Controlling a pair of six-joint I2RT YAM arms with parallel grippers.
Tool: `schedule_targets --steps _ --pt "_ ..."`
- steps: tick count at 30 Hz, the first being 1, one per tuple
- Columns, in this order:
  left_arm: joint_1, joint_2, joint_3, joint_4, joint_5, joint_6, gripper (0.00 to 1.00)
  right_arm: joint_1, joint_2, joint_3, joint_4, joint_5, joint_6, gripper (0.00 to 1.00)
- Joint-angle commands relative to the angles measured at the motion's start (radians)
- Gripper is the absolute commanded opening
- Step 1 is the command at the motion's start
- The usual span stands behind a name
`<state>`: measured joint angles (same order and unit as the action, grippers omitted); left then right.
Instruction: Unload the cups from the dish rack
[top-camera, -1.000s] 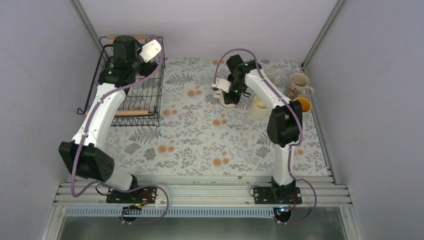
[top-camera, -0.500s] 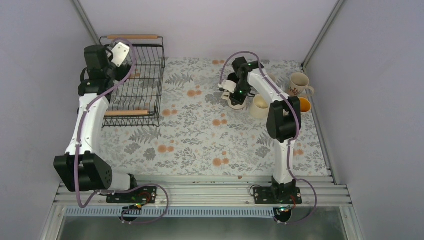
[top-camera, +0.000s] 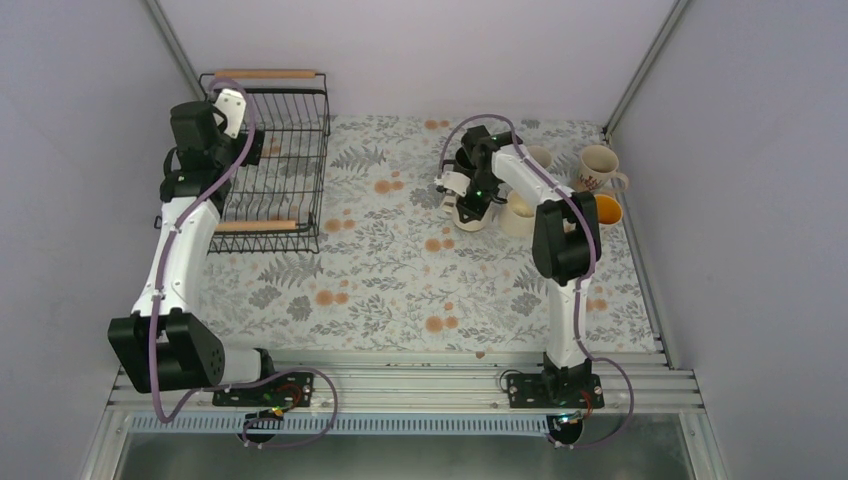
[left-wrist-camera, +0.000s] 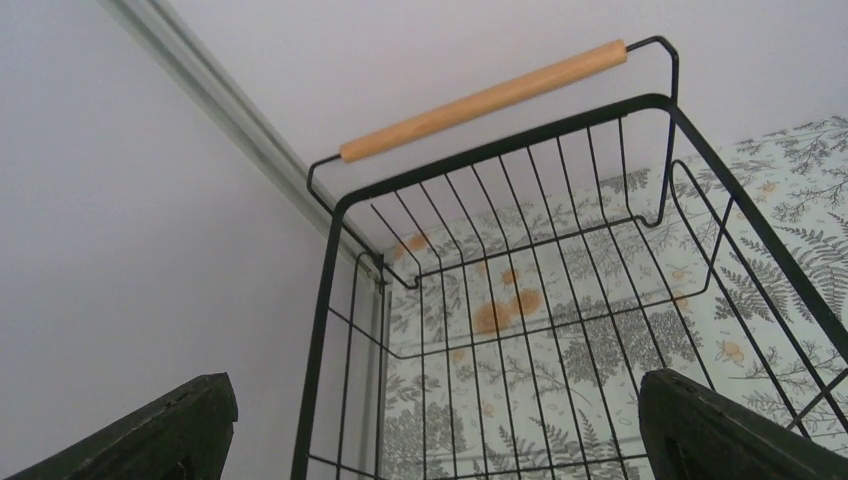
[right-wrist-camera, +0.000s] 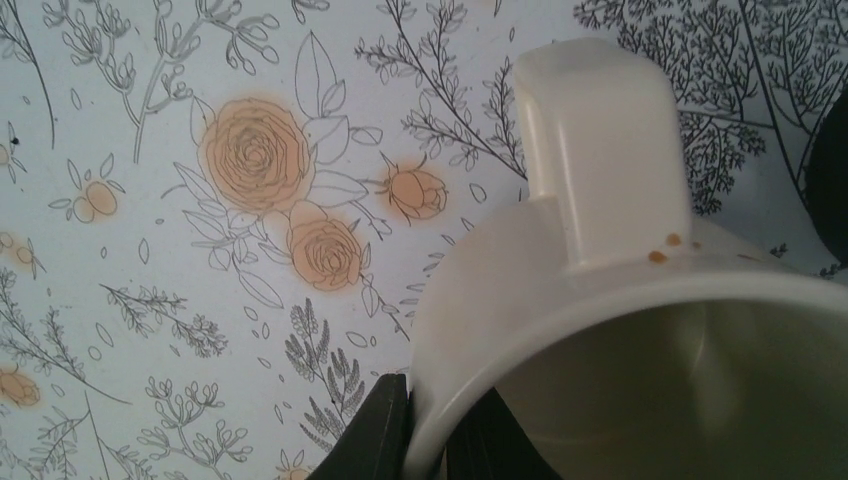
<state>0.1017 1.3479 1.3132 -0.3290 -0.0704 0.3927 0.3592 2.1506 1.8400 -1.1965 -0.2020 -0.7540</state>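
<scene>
The dish rack (top-camera: 322, 150), black wire with two wooden bar handles, stands at the back left; no cup shows in it. My left gripper (top-camera: 246, 147) hangs over its left side. In the left wrist view its fingers (left-wrist-camera: 150, 430) are wide apart and empty above the rack's wire floor (left-wrist-camera: 520, 330). My right gripper (top-camera: 468, 198) is shut on the rim of a cream mug (right-wrist-camera: 620, 330), handle pointing away, low over the tablecloth. Other mugs stand at the back right: a cream one (top-camera: 518, 213), one with red print (top-camera: 598, 169), one with an orange inside (top-camera: 606, 209).
A pale mug (top-camera: 541, 155) is partly hidden behind my right arm. A dark shape (right-wrist-camera: 830, 170) sits at the right edge of the right wrist view. The rack's far wooden handle (left-wrist-camera: 480, 100) lies close to the back wall. Walls close in on both sides.
My left arm swung from over the rack's back to its left side. My right gripper carried the cream mug a little right and lower, closer to the other mugs.
</scene>
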Motion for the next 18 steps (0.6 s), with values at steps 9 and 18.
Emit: schedule_targets --steps 9,18 --pt "-0.013 -0.112 -0.126 0.061 -0.023 -0.079 1.00 0.021 -0.011 -0.002 0.066 -0.052 0.028 0.32" --pt "-0.014 -0.173 -0.185 0.075 0.037 -0.083 1.00 0.021 -0.114 -0.016 0.049 -0.040 0.049 0.38"
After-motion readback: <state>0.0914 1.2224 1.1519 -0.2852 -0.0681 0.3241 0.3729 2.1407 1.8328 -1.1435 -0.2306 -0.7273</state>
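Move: Just ahead of the right fingers, which still pinch its rim, is the white cup: its middle lies roughly 3 cm forward, 2 cm to the right and 4 cm below. The black mug stands some 13 cm straight ahead, the cream mug about 10 cm to the right and 1 cm ahead, both 4 cm lower. From the empty left hand, high over the dish rack, the white cup lies about 44 cm right, 1 cm back and 30 cm down. Shifting the white cup about 1.5 cm to the left, slightly forward, at almost unchanged height, the right hand then stops and opens its fingers partway to let go of the rim, which stays between them. Meanwhile the left hand, empty and wide open, draws back some 3 cm and sinks a little, away from the rack's far handle. ##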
